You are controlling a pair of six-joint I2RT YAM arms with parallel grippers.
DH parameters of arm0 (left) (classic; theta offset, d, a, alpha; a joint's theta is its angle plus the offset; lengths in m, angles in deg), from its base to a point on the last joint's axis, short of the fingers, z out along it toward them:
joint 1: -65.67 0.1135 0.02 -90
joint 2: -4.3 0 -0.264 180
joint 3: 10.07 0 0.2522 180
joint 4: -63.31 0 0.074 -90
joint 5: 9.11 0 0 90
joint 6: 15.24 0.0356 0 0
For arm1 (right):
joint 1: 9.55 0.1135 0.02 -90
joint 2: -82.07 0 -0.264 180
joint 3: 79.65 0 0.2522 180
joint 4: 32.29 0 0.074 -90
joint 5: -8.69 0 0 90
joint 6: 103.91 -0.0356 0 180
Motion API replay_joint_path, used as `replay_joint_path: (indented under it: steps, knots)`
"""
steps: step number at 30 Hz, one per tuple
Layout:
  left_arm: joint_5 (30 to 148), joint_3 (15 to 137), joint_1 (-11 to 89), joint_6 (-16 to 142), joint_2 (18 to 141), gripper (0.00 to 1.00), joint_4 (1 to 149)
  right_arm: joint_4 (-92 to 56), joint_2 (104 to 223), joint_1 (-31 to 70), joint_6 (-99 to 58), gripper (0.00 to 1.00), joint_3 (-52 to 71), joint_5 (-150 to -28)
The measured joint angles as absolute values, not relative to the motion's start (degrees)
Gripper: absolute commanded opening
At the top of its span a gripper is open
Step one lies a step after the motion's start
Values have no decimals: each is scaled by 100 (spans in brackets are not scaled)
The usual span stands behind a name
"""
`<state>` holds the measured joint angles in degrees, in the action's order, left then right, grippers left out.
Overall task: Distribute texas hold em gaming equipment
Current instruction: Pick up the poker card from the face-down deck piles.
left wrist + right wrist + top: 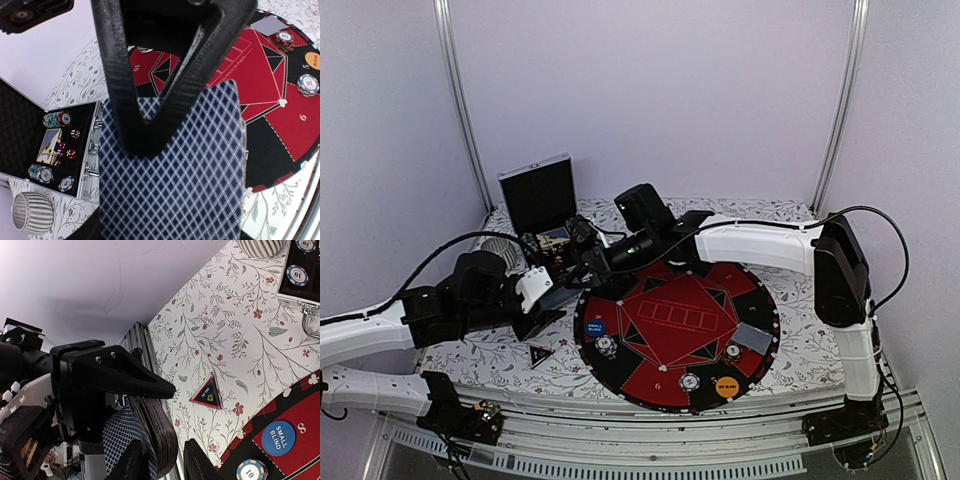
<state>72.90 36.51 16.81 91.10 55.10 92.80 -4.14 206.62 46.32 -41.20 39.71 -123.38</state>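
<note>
My left gripper [552, 300] is shut on a deck of blue-checked playing cards [175, 175] at the left rim of the mat; its upper finger [145, 100] lies across the top card. My right gripper [588, 262] reaches over to that deck. In the right wrist view its jaws [162, 460] straddle the deck's edge [157, 440], with a gap left beside one finger. On the mat lie a blue blind button [595, 326], an orange button [726, 385], striped chips [607, 346] and a card [752, 336]. The black triangular marker [540, 353] lies on the cloth.
The round red-and-black mat [660, 395] fills the middle of the floral cloth. The open silver-edged case [90, 150] holds chips, dice and a box behind the left gripper. A ribbed cup [32, 214] stands beside it. The table's front rail [650, 440] runs close by.
</note>
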Motion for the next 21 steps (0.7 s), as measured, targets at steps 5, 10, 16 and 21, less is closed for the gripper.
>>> replay_joint_path:
  steps: [5,10,16,21]
  knots:
    - [7294,3651,1681,9112,5504,53,9245,-324,20582,4632,-4104,14,3971,-12287]
    - [7288,3651,1681,9116,5499,53,9250,-265,20553,4630,-4104,8,3971,-12202]
    - [7292,3651,1683,9118,5497,53,9274,-252,20481,4632,-4100,6,3971,-12191]
    - [7294,3651,1683,9121,5495,54,9267,-213,20431,4632,-4083,5,3971,-12150]
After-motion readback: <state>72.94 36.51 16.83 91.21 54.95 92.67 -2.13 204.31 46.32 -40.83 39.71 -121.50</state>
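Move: The top card of the face-down deck, held in the air by the left hand, has its middle about 3 cm back, 2 cm left and 3 cm below the right fingertips, which are already at its far edge. It lies some 2 cm ahead, 2 cm right and 1 cm above the left hand. Down on the table, roughly 19 cm below the right hand, are the small blind disc, 3 cm ahead and level sideways, and the all-in marker, 13 cm left and 5 cm back. The deck's top card is pinched at its far edge as the right fingers close from about a third open to nearly shut, while that hand eases straight up about 1.5 cm with hardly any turn, drawing the card away from the pile. The left hand stays in place and keeps its grip on the deck. ##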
